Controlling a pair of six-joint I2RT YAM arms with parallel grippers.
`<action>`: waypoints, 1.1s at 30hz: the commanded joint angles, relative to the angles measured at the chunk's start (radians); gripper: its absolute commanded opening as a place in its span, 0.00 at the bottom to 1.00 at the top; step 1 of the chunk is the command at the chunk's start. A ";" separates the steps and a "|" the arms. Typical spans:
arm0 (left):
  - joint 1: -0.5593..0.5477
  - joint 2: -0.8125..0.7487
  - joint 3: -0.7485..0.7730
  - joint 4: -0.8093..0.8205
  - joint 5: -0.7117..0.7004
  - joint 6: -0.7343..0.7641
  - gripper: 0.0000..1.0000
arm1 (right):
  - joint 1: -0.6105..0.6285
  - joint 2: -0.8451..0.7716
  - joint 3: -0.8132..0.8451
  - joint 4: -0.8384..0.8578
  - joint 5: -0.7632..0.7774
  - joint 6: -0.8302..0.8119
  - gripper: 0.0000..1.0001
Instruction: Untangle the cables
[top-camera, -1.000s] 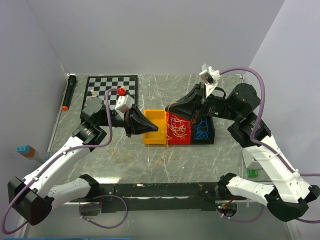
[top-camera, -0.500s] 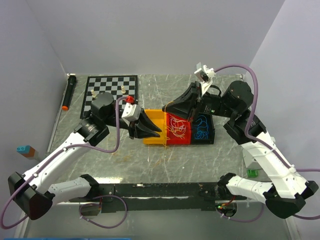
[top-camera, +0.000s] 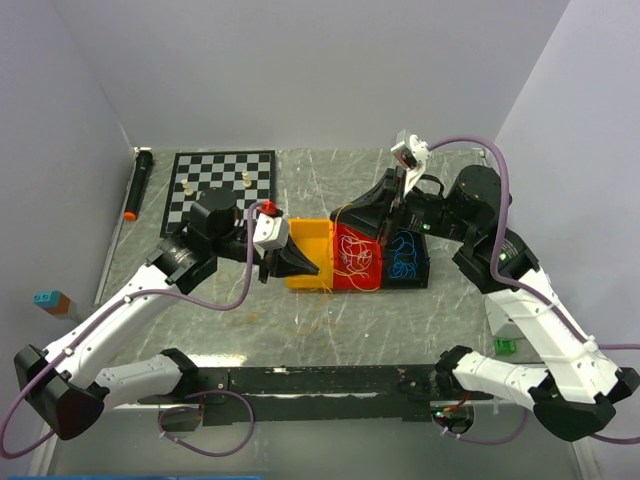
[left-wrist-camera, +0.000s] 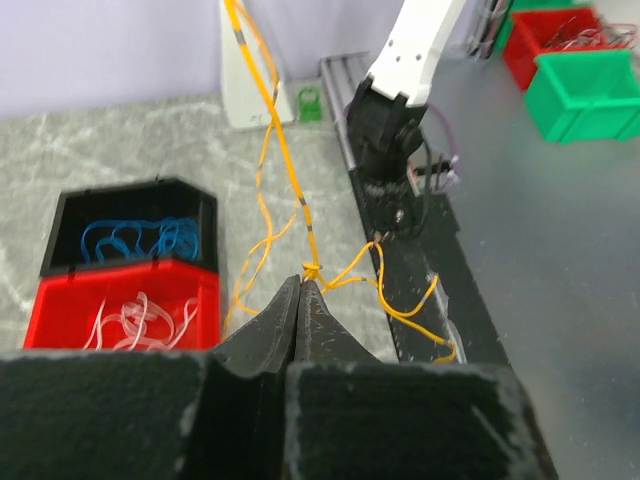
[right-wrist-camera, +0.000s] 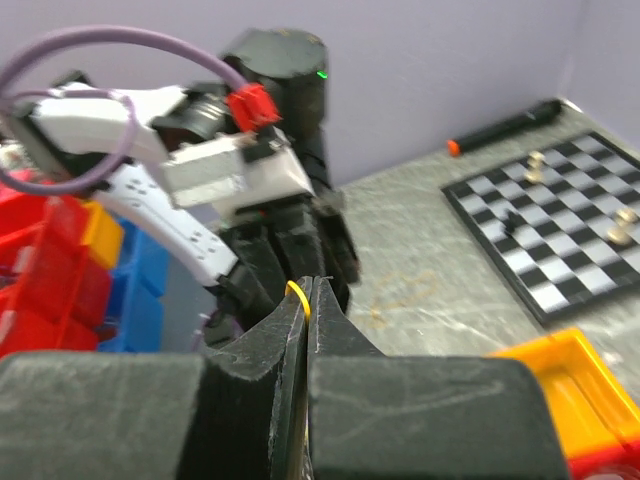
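The yellow cable (left-wrist-camera: 286, 150) is a thin strand stretched between my two grippers, with loose loops hanging by the knot (left-wrist-camera: 313, 270). My left gripper (left-wrist-camera: 301, 281) is shut on it at that knot, and it shows in the top view (top-camera: 312, 270) at the front of the yellow bin (top-camera: 304, 236). My right gripper (right-wrist-camera: 305, 284) is shut on a yellow strand (right-wrist-camera: 297, 291), and it shows in the top view (top-camera: 344, 214) above the red bin's back edge. White cables (top-camera: 356, 258) lie in the red bin (top-camera: 339, 281). Blue cables (top-camera: 403, 256) lie in the black bin (top-camera: 424, 264).
A chessboard (top-camera: 222, 186) with a few pieces lies at the back left, with a black marker (top-camera: 137, 185) beside it. A black rail (top-camera: 320, 380) runs along the near edge. A small green part (top-camera: 506, 346) sits at the right. Green and red bins (left-wrist-camera: 585, 90) stand off the table.
My left arm has swung its elbow and wrist to the right, and its gripper has dropped slightly at the yellow bin's front. My right gripper has held its place over the red bin.
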 joint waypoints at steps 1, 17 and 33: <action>-0.005 -0.049 0.061 -0.156 -0.074 0.090 0.01 | -0.004 -0.067 0.019 -0.082 0.138 -0.096 0.00; 0.032 -0.087 0.107 0.069 -0.060 -0.350 0.01 | 0.062 -0.018 -0.184 -0.128 0.339 -0.100 0.00; 0.030 -0.086 -0.146 0.058 -0.192 -0.223 0.64 | 0.065 -0.061 -0.087 -0.033 0.223 -0.064 0.00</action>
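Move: The left fingers are shut on the yellow cable, its knot right at their tips. From the right hand, which pinches the cable higher up, the knot is about 14 cm below, 3 cm back and 4 cm left. The yellow bin lies some 20 cm ahead of the left hand, 1 cm left and 30 cm down; the red bin is about 10 cm to the right of it, level with it. The left hand lets go of the yellow cable: still shut, it lifts about 5 cm, turning slightly counter-clockwise, then opens wide while dropping some 7 cm. The right keeps its pinch throughout, easing a little right and forward, swooping down about 12 cm in all with a slight clockwise turn, then rising again by about 5 cm. ##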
